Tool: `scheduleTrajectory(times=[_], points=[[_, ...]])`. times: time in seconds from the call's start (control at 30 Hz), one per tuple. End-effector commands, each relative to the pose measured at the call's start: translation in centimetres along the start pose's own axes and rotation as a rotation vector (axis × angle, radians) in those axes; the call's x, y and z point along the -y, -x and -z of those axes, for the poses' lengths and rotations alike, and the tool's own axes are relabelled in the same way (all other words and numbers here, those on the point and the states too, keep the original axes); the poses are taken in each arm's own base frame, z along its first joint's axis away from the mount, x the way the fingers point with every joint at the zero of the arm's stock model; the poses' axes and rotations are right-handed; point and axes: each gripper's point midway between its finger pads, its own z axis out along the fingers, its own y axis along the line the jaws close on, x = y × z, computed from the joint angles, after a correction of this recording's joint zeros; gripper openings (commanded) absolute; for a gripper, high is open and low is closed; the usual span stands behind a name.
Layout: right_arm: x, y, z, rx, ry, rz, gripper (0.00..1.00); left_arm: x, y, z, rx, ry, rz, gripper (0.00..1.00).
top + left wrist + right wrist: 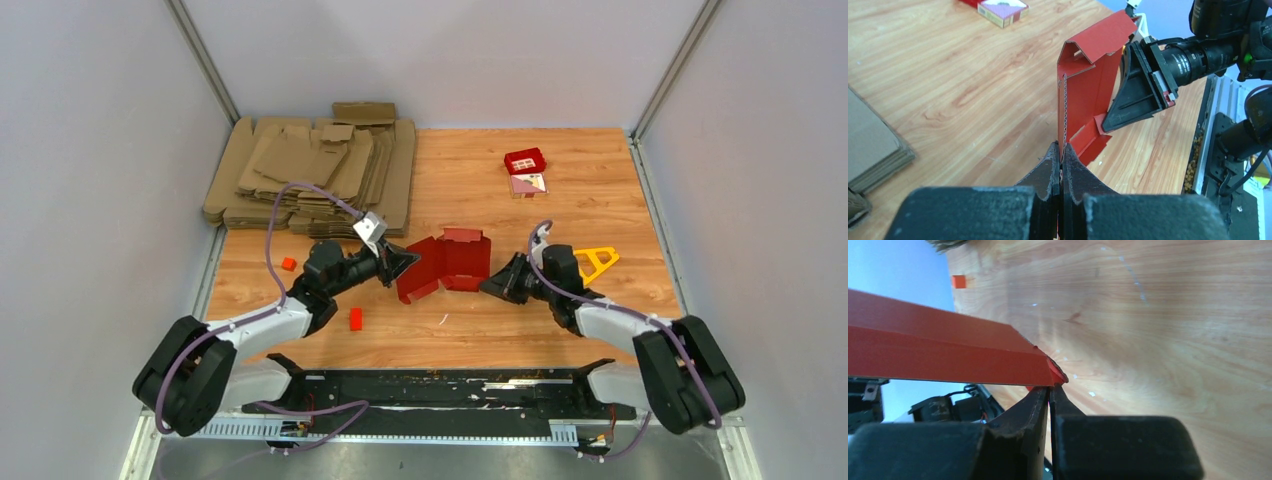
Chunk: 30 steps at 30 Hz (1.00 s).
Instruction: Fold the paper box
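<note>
The paper box (pixel 450 258) is a bright red creased card, partly folded, held between the two arms at the middle of the table. My left gripper (pixel 408 262) is shut on its left edge. In the left wrist view the card (pixel 1088 85) stands upright out of the closed jaws of the left gripper (pixel 1061 150). My right gripper (pixel 487 284) meets the card's right side, and its tip (pixel 1105 124) is at a small lower flap. In the right wrist view the jaws of the right gripper (pixel 1053 387) show only a thin slit and pinch a corner of the card (pixel 948 350).
A stack of flat brown cardboard sheets (pixel 310 170) lies at the back left. A small red tile (pixel 525 160) and a small printed box (pixel 528 183) sit at the back right. A yellow triangular piece (pixel 597 262) lies beside the right arm. Two small orange blocks (pixel 288 263) (pixel 355 318) lie near the left arm.
</note>
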Motion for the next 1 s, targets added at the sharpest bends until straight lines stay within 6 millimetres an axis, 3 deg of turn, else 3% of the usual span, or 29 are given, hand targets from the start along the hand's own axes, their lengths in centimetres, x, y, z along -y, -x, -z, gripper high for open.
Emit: scheduleTrajectory(times=[0.0, 0.3, 0.43, 0.6, 0.8, 0.97], points=[[-0.7, 2.0, -1.6, 0.094, 0.061, 0.044, 0.07, -0.1, -2.2, -0.2, -0.070, -0.003, -0.025, 0.00], [2.2, 0.5, -3.9, 0.044, 0.037, 0.013, 0.15, -0.8, -4.2, -1.0, -0.172, 0.043, -0.068, 0.00], [3.0, 0.3, -3.5, 0.052, 0.007, 0.037, 0.30, -1.3, -4.6, -1.2, -0.210, 0.062, -0.076, 0.00], [3.9, 0.9, -2.3, 0.060, -0.100, 0.150, 0.40, -1.6, -4.5, -1.1, -0.219, 0.077, -0.090, 0.00], [2.8, 3.6, 0.7, 0.158, -0.194, 0.341, 0.70, -1.6, -4.6, -1.4, -0.239, 0.071, -0.093, 0.00], [0.6, 4.3, 1.0, 0.161, -0.126, 0.436, 0.72, -1.4, -4.4, -1.5, -0.240, 0.059, -0.091, 0.00]])
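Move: From the left hand, which pinches its left wall, the paper box has its middle about 7 cm to the right, 1 cm back and some 3 cm lower. From the nearly shut right hand, whose tips are at the near flap's corner, the box's middle is about 5 cm ahead, 5 cm left and 5 cm higher. On the table, a white scrap lies 8 cm left and 6 cm back of this hand, the yellow triangle 21 cm right and 5 cm ahead. Sinking about 5 cm from the corner of the box's near flap with its fingers almost shut, the right hand then turns back up some 6 cm, drawing off right about 3 cm, tipping upward and opening its fingers to roughly three quarters beside the box's right edge. Meanwhile the left hand keeps its pinch, lowers the box about 5 cm and rolls it, its left side rising. ##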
